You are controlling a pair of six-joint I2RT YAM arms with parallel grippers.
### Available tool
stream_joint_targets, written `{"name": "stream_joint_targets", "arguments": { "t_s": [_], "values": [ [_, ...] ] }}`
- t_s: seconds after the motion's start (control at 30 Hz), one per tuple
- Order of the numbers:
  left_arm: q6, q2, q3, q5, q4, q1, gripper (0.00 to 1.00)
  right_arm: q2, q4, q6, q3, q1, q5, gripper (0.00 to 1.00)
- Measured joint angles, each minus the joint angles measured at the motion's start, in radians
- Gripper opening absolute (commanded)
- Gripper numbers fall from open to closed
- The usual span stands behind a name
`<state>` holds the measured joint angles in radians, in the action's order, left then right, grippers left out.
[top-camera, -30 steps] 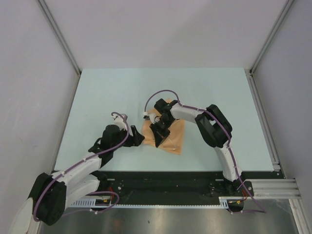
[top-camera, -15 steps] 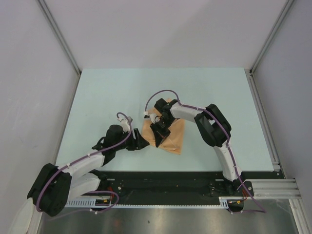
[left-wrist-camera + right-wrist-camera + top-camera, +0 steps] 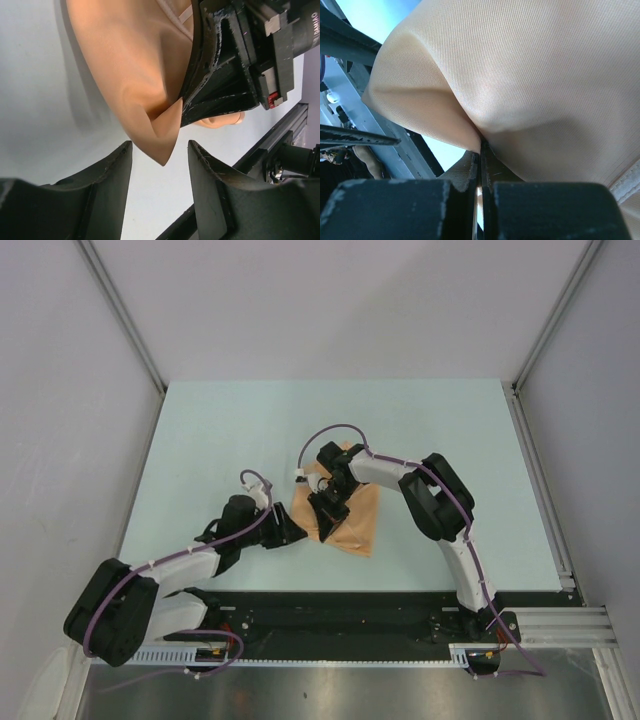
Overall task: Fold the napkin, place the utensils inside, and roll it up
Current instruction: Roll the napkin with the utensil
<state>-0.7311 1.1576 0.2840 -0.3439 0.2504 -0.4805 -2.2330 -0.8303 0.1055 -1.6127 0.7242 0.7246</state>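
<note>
The peach napkin lies folded near the middle of the table. My right gripper is shut on a raised fold of the napkin, its fingers pressed together on the cloth. My left gripper sits just left of the napkin, open. In the left wrist view a pointed corner of the napkin reaches just between the left gripper's fingertips without touching either one. The black right gripper shows behind that corner. The utensils are out of view.
The pale blue table is bounded by grey walls and metal posts. A black rail runs along the near edge, and shows too in the left wrist view as the rail. The right arm arches over the napkin's right side.
My left gripper has slid right toward the napkin's corner and its jaws have narrowed. The right gripper has kept its hold and place.
</note>
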Motion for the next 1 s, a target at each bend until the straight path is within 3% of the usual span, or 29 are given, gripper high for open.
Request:
{"name": "stream_joint_targets", "arguments": {
  "t_s": [0.17,0.5,0.57,0.63,0.77,1.0],
  "values": [
    [-0.015,0.002,0.0,0.008,0.019,0.0,0.47,0.0,0.0,0.0,0.0,0.0,0.0,0.0],
    [-0.056,0.014,0.0,0.041,0.027,0.0,0.16,0.0,0.0,0.0,0.0,0.0,0.0,0.0],
    [-0.066,0.011,0.0,0.053,0.023,0.0,0.07,0.0,0.0,0.0,0.0,0.0,0.0,0.06],
    [-0.079,0.006,0.0,0.063,0.014,0.0,0.01,0.0,0.001,0.0,0.0,0.0,0.0,0.19],
    [-0.091,0.0,0.0,0.076,-0.014,0.009,0.0,0.011,0.004,-0.008,0.004,0.001,0.01,0.39],
    [-0.108,0.0,0.0,0.078,-0.035,0.029,0.0,0.144,0.087,-0.011,0.125,0.003,-0.087,0.62]
  ]
}}
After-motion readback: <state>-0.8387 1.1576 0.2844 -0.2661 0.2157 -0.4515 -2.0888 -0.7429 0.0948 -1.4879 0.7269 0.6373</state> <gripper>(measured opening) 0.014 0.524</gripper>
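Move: The napkin's loose corner lies practically between the left hand's half-open fingers, at their height. The napkin fold still pinched by the right fingers is about 5 cm to the left hand's right and level with it. From the right hand, that corner is some 4 cm to the left. The napkin's middle is roughly 8 cm ahead and 4 cm right of the right hand, and its near right corner about 4 cm back and 10 cm right. The napkin's loose corner is pinched by the left fingers, which shut fully while that hand eases about 1.5 cm left and 1 cm forward, turning some 10 degrees counter-clockwise. Only as they finish closing do the right fingers open about halfway, letting go of the fold; the right hand then lifts about 1.5 cm and edges 1 cm right. ##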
